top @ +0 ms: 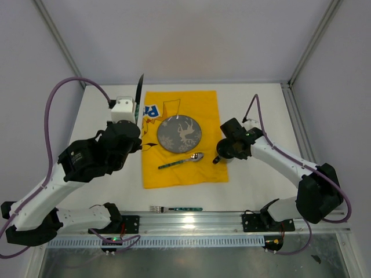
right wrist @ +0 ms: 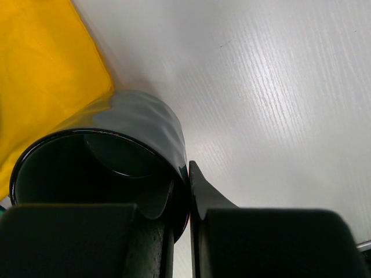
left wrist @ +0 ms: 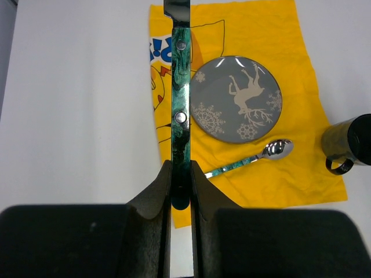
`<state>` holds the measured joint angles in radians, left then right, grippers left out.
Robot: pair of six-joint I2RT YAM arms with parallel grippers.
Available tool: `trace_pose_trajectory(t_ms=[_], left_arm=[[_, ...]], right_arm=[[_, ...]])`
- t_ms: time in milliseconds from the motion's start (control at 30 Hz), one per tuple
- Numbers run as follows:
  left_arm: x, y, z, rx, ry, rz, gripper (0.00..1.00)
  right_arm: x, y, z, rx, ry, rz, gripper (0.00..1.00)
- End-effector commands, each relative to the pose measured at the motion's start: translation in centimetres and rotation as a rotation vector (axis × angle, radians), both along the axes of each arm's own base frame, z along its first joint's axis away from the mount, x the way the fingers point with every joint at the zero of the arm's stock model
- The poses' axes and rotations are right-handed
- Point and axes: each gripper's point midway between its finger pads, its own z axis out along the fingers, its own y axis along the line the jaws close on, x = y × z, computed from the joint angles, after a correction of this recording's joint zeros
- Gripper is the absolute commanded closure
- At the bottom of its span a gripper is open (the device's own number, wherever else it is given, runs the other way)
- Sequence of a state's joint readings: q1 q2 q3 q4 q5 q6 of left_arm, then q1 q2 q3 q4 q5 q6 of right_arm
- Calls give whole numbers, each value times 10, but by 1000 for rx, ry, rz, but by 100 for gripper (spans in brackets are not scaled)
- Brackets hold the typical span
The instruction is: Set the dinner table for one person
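Observation:
My left gripper [top: 134, 120] [left wrist: 180, 179] is shut on the end of a green-handled knife [top: 139, 91] [left wrist: 180, 87], whose blade points away, above the left edge of the yellow cloth [top: 182, 174] [left wrist: 261, 29]. On the cloth lie a grey deer-printed plate [top: 180, 134] [left wrist: 236, 99] and a green-handled spoon [top: 182, 161] [left wrist: 255, 157]. My right gripper [top: 223, 152] [right wrist: 186, 179] is shut on the rim of a black mug [top: 221, 156] [left wrist: 348, 142] [right wrist: 116, 145], one finger inside and one outside, just off the cloth's right edge over the white dinner table [top: 255, 104].
A fork [top: 175, 208] lies on the table near the front edge, below the cloth. White walls and metal frame posts [top: 310, 43] enclose the back and sides. The arms' mounting rail [top: 191, 223] runs along the near edge.

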<state>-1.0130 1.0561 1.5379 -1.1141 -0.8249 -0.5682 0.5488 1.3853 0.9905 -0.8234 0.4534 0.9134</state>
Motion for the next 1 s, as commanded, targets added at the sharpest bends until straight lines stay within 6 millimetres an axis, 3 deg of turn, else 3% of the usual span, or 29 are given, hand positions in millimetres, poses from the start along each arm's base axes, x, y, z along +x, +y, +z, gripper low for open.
trace_pose_trajectory(t_ms=[0, 167, 400, 567, 967], left_arm=[[4, -4, 8, -57, -33, 11, 100], [7, -11, 6, -58, -31, 5, 100], [9, -12, 8, -58, -35, 7, 100], [9, -11, 9, -55, -38, 13, 100], [11, -15, 10, -59, -43, 5, 100]], right_arm=[[27, 21, 37, 77, -125, 34, 97], [31, 30, 46, 98, -141, 77, 97], [25, 46, 13, 126, -41, 115, 97], [2, 56, -4, 154, 10, 128, 97], [-10, 53, -2, 132, 20, 134, 97]])
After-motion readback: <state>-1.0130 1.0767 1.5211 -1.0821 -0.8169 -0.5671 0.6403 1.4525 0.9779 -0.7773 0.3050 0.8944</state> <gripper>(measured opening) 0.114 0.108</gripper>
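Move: The right hand already holds the mug by its right wall, the mug's middle about 4 cm to the hand's left. Its spot on the yellow cloth lies some 9 cm left, 3 cm back and 9 cm below. The spoon's middle is about 23 cm left and 3 cm back, the plate 24 cm left and 9 cm ahead. From the left hand, high up with the knife, that spot is roughly 28 cm right, 3 cm ahead and 35 cm down. Leftward by about 5 cm, the right hand carries the mug in over the cloth's right edge towards the spoon's bowl, first rising slightly, then sinking roughly 4 cm while drawing back a little. The hand turns some 10 degrees counter-clockwise and keeps its pinch on the mug's wall, bringing the mug down onto the cloth. ##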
